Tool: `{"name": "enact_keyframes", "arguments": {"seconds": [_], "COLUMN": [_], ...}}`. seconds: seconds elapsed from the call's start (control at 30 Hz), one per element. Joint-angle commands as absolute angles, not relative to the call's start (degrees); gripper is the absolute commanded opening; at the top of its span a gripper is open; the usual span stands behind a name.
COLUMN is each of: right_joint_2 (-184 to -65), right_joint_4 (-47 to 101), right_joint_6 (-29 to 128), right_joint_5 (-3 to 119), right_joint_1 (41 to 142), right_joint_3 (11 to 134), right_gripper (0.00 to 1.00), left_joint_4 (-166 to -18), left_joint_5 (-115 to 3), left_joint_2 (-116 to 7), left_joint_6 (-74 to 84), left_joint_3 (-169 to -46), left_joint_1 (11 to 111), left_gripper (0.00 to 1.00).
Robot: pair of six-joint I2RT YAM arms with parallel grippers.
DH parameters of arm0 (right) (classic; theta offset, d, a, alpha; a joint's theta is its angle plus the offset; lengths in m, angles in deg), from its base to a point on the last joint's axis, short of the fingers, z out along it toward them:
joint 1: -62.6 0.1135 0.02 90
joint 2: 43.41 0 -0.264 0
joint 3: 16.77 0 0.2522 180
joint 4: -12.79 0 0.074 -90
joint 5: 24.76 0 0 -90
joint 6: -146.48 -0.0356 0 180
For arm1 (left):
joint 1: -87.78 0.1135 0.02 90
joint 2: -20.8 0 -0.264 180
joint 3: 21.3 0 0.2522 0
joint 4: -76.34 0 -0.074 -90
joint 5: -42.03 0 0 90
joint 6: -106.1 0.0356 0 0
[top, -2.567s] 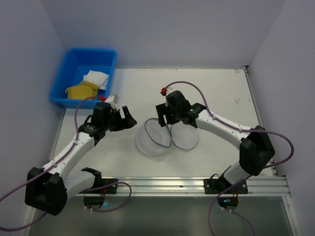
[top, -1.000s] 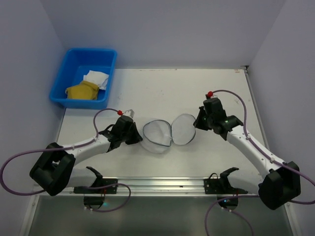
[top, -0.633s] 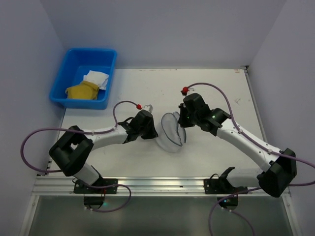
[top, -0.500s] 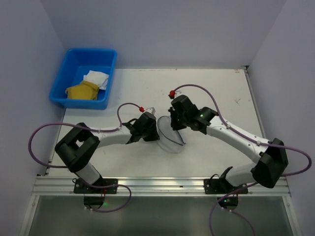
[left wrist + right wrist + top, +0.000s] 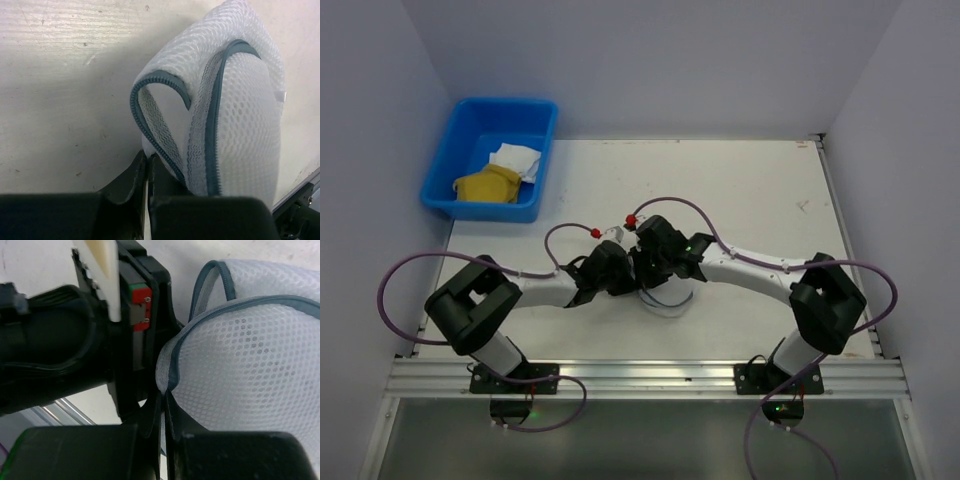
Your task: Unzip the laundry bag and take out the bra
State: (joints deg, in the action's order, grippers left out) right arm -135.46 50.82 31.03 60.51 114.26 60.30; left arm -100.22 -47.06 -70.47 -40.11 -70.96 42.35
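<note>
The laundry bag [image 5: 668, 298] is a white mesh pouch with a grey-blue zip line, bunched up at the table's middle between both arms. In the left wrist view the laundry bag [image 5: 240, 115] stands on edge, and my left gripper [image 5: 148, 162] is shut on its mesh rim beside the zip. My right gripper [image 5: 163, 397] is shut on the rim of the laundry bag [image 5: 250, 365] from the opposite side. From above, the left gripper [image 5: 626, 275] and right gripper [image 5: 642, 268] nearly touch. The bra is hidden.
A blue plastic tub [image 5: 440, 170] sits at the back left, holding a yellow cloth [image 5: 485, 183] and a white cloth [image 5: 515, 158]. A metal rail [image 5: 640, 375] runs along the near edge. Walls close in the left, back and right sides.
A second ago the bag lay spread in two open halves with the grippers far apart. Both grippers have swung inward to the centre, folding the halves together.
</note>
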Motion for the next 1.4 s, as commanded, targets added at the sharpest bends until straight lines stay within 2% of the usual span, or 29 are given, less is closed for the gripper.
{"name": "enact_keyframes", "arguments": {"seconds": [0.0,0.1,0.2,0.33,0.5,0.53,0.6,0.63,0.73,0.87,0.9,0.93,1.0,1.03,1.13,1.3,1.37], "right_joint_2": [-136.75,-137.19,-138.33,-140.35,-144.30,-144.92,-146.06,-146.24,-146.86,-146.07,-145.63,-144.32,-142.65,-141.77,-137.46,-132.54,-131.48], "right_joint_4": [42.82,40.44,39.64,39.12,38.94,38.94,38.94,38.94,38.94,39.02,39.38,39.73,40.87,41.22,43.24,49.74,52.63], "right_joint_6": [30.03,29.41,29.15,28.79,28.71,28.71,28.79,28.79,29.06,29.15,29.32,29.41,29.67,29.76,29.67,30.46,31.16], "right_joint_5": [52.15,51.09,50.04,49.07,47.40,46.79,46.26,45.99,45.82,46.08,46.25,46.43,47.22,47.48,47.49,48.89,50.12], "right_joint_1": [114.19,114.10,114.10,113.93,113.57,113.57,113.57,113.57,113.57,113.57,113.57,113.57,113.57,113.66,113.66,113.75,113.75], "right_joint_3": [56.68,54.83,54.47,54.65,55.70,55.88,56.23,56.32,56.58,56.93,57.02,57.19,57.63,57.81,58.86,63.87,66.32], "right_gripper": [0.00,0.00,0.00,0.00,0.00,0.00,0.00,0.00,0.00,0.03,0.05,0.13,0.21,0.31,0.49,0.72,0.78], "left_joint_4": [-102.37,-102.73,-102.38,-101.59,-99.57,-98.95,-96.06,-94.65,-87.46,-79.02,-77.78,-76.46,-73.03,-72.06,-68.72,-65.82,-65.46], "left_joint_5": [-44.55,-43.93,-42.88,-41.73,-40.94,-40.68,-40.15,-39.02,-36.46,-33.56,-33.12,-31.72,-30.40,-29.09,-27.76,-26.61,-26.52], "left_joint_2": [-69.91,-67.81,-64.91,-61.21,-56.12,-55.41,-52.78,-51.64,-46.10,-37.76,-36.61,-35.64,-32.83,-32.12,-29.83,-28.95,-28.86], "left_joint_6": [-42.61,-43.49,-44.19,-44.99,-45.78,-45.87,-45.87,-45.78,-45.25,-43.50,-42.54,-42.18,-40.86,-40.51,-39.02,-36.73,-35.85], "left_joint_3": [-66.54,-63.47,-60.91,-56.43,-52.82,-52.29,-51.24,-51.06,-50.79,-52.02,-52.46,-53.59,-54.83,-56.14,-58.43,-63.79,-65.81], "left_joint_1": [42.52,43.57,44.80,45.68,46.21,46.56,47.26,47.53,49.02,51.48,52.44,52.62,52.89,52.89,53.15,53.33,53.33], "left_gripper": [0.00,0.02,0.09,0.26,0.41,0.48,0.54,0.61,0.73,0.80,0.80,0.80,0.81,0.81,0.83,0.87,0.88]}}
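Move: My closed left fingers, low at the table, pinch the laundry bag's left edge; the folded bag's middle lies some 9 cm to their right, level fore and aft and about 1 cm higher. My right fingers pinch the lid's zip edge in the air, with that middle about 8 cm to their right, 2 cm back and 6 cm below. The blue bin with the cloths is far off, roughly 45 cm ahead and 45 cm left of my left hand. With my right hand I keep the lid's edge pinched and press it down to the bag about 7 cm, easing back a little and tipping slightly, then pause, open wide and rise about 10 cm off it. Meanwhile my left fingers open and let go as I draw that hand some 16 cm left, away from the bag, turning it about 20 degrees counter-clockwise and lifting it at the end. ##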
